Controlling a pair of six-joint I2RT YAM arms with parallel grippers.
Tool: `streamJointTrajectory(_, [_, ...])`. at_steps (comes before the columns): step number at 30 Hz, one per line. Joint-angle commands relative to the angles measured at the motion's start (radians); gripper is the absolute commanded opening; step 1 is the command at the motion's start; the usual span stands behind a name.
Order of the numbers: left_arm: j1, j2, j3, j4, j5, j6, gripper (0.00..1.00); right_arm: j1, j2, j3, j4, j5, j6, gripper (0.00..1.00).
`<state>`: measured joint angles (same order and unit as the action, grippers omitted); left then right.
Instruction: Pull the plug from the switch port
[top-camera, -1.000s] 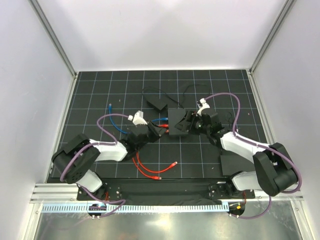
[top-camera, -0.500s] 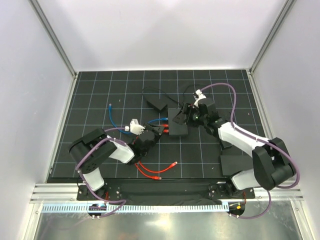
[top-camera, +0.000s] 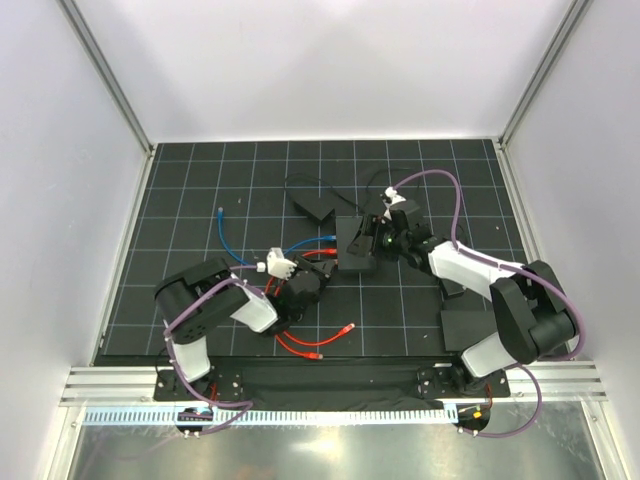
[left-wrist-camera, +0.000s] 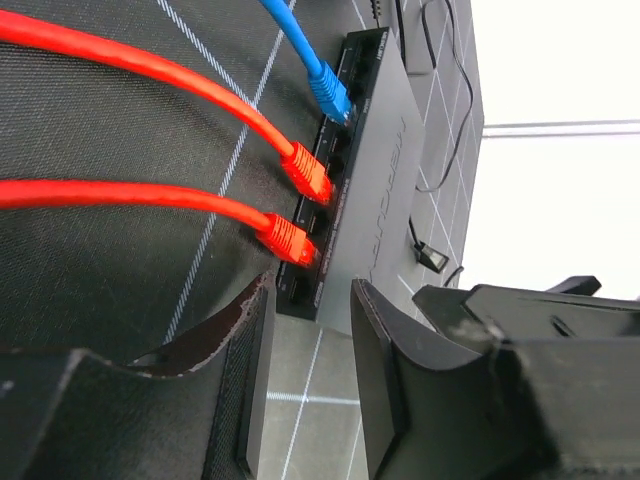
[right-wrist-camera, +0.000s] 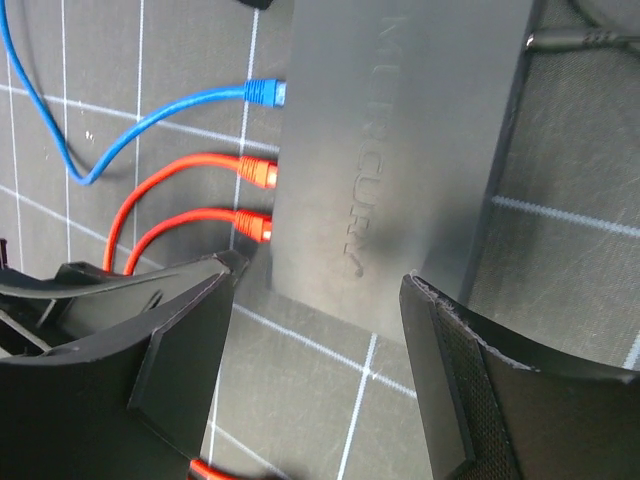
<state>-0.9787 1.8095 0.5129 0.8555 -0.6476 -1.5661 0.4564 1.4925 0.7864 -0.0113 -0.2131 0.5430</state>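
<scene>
The switch (top-camera: 356, 246) is a flat black box lying mid-table, its socket edge facing left. A blue plug (left-wrist-camera: 328, 95) and two red plugs (left-wrist-camera: 305, 171) (left-wrist-camera: 285, 238) sit in its ports. In the right wrist view the switch (right-wrist-camera: 400, 150) shows the same blue plug (right-wrist-camera: 265, 92) and both red plugs (right-wrist-camera: 257, 172). My left gripper (left-wrist-camera: 312, 298) is open just short of the switch's (left-wrist-camera: 388, 170) near corner, below the lowest red plug, with nothing between its fingers. My right gripper (right-wrist-camera: 320, 285) is open and empty, hovering over the switch's right half.
A small black power brick (top-camera: 314, 207) with a thin cord lies behind the switch. A thin black plate (top-camera: 470, 326) lies at the front right. A loose red cable (top-camera: 315, 346) runs in front of the left arm, and the blue cable's free end (top-camera: 220, 212) lies far left.
The left gripper has moved lower and its jaws have widened. The right gripper has shifted a little farther and leftward over the switch.
</scene>
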Motion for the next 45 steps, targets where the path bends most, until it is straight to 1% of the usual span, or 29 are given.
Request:
streamJointTrajectory(1, [-0.002, 0.017, 0.050, 0.016, -0.049, -0.026, 0.39, 0.004, -0.023, -0.041, 0.105, 0.067, -0.021, 0.74])
streamJointTrajectory(3, [-0.002, 0.036, 0.059, 0.008, -0.047, -0.040, 0.39, 0.002, -0.011, -0.061, 0.138, 0.078, -0.017, 0.73])
streamJointTrajectory(6, [-0.003, 0.051, 0.075, 0.007, -0.046, -0.043, 0.38, 0.002, 0.018, -0.058, 0.152, 0.066, -0.012, 0.66])
streamJointTrajectory(8, [-0.002, 0.050, 0.073, 0.002, -0.056, -0.045, 0.38, 0.002, 0.017, -0.062, 0.163, 0.075, -0.012, 0.64])
streamJointTrajectory(13, [-0.003, 0.030, 0.079, -0.058, -0.055, -0.046, 0.38, 0.002, 0.038, -0.050, 0.140, 0.083, -0.028, 0.63])
streamJointTrajectory(15, [-0.005, 0.031, 0.093, -0.097, -0.049, -0.090, 0.38, 0.002, 0.061, -0.044, 0.134, 0.070, -0.022, 0.59])
streamJointTrajectory(19, [-0.006, 0.043, 0.108, -0.170, -0.047, -0.153, 0.38, 0.002, 0.078, -0.036, 0.119, 0.070, -0.034, 0.57])
streamJointTrajectory(24, [-0.006, 0.073, 0.113, -0.151, -0.053, -0.180, 0.37, 0.002, 0.078, -0.039, 0.114, 0.078, -0.043, 0.56])
streamJointTrajectory(27, [-0.006, 0.089, 0.125, -0.150, -0.055, -0.193, 0.36, 0.002, 0.086, -0.033, 0.103, 0.084, -0.052, 0.51])
streamJointTrajectory(29, [-0.006, 0.097, 0.131, -0.147, -0.055, -0.207, 0.36, 0.002, 0.092, -0.029, 0.096, 0.092, -0.057, 0.49])
streamJointTrajectory(31, [-0.005, 0.108, 0.118, -0.145, -0.067, -0.262, 0.35, 0.002, 0.089, -0.027, 0.091, 0.096, -0.061, 0.49])
streamJointTrajectory(36, [-0.006, 0.125, 0.093, -0.105, -0.073, -0.316, 0.35, 0.002, 0.092, -0.026, 0.088, 0.095, -0.061, 0.49])
streamJointTrajectory(38, [-0.006, 0.128, 0.072, -0.072, -0.084, -0.331, 0.35, 0.002, 0.095, -0.024, 0.088, 0.095, -0.061, 0.49])
streamJointTrajectory(45, [-0.006, 0.143, 0.068, -0.062, -0.084, -0.373, 0.37, 0.002, 0.097, -0.022, 0.086, 0.092, -0.063, 0.48])
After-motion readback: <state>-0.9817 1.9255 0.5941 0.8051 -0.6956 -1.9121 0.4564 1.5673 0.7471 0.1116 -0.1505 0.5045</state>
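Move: The near red plug sits about 2 cm ahead of the left fingertips, 1 cm to their left and 2 cm below; the second red plug is 2 cm beyond it, and the switch's middle about 6 cm ahead of the left hand and 5 cm to its right. From the right hand, the switch's middle is some 5 cm ahead, 1 cm right and 4 cm down, with the near red plug 1 cm ahead, 5 cm left. Lower the right gripper about 2.5 cm onto the near part of the switch's top, easing it slightly forward and drawing its wide fingers in to roughly half open until they rest on the lid. Bring the left gripper down and forward, some 1.5 cm each way and slightly right, to the near red plug, rolling its left side down and turning counter-clockwise about 10 degrees, fingers still part open. ##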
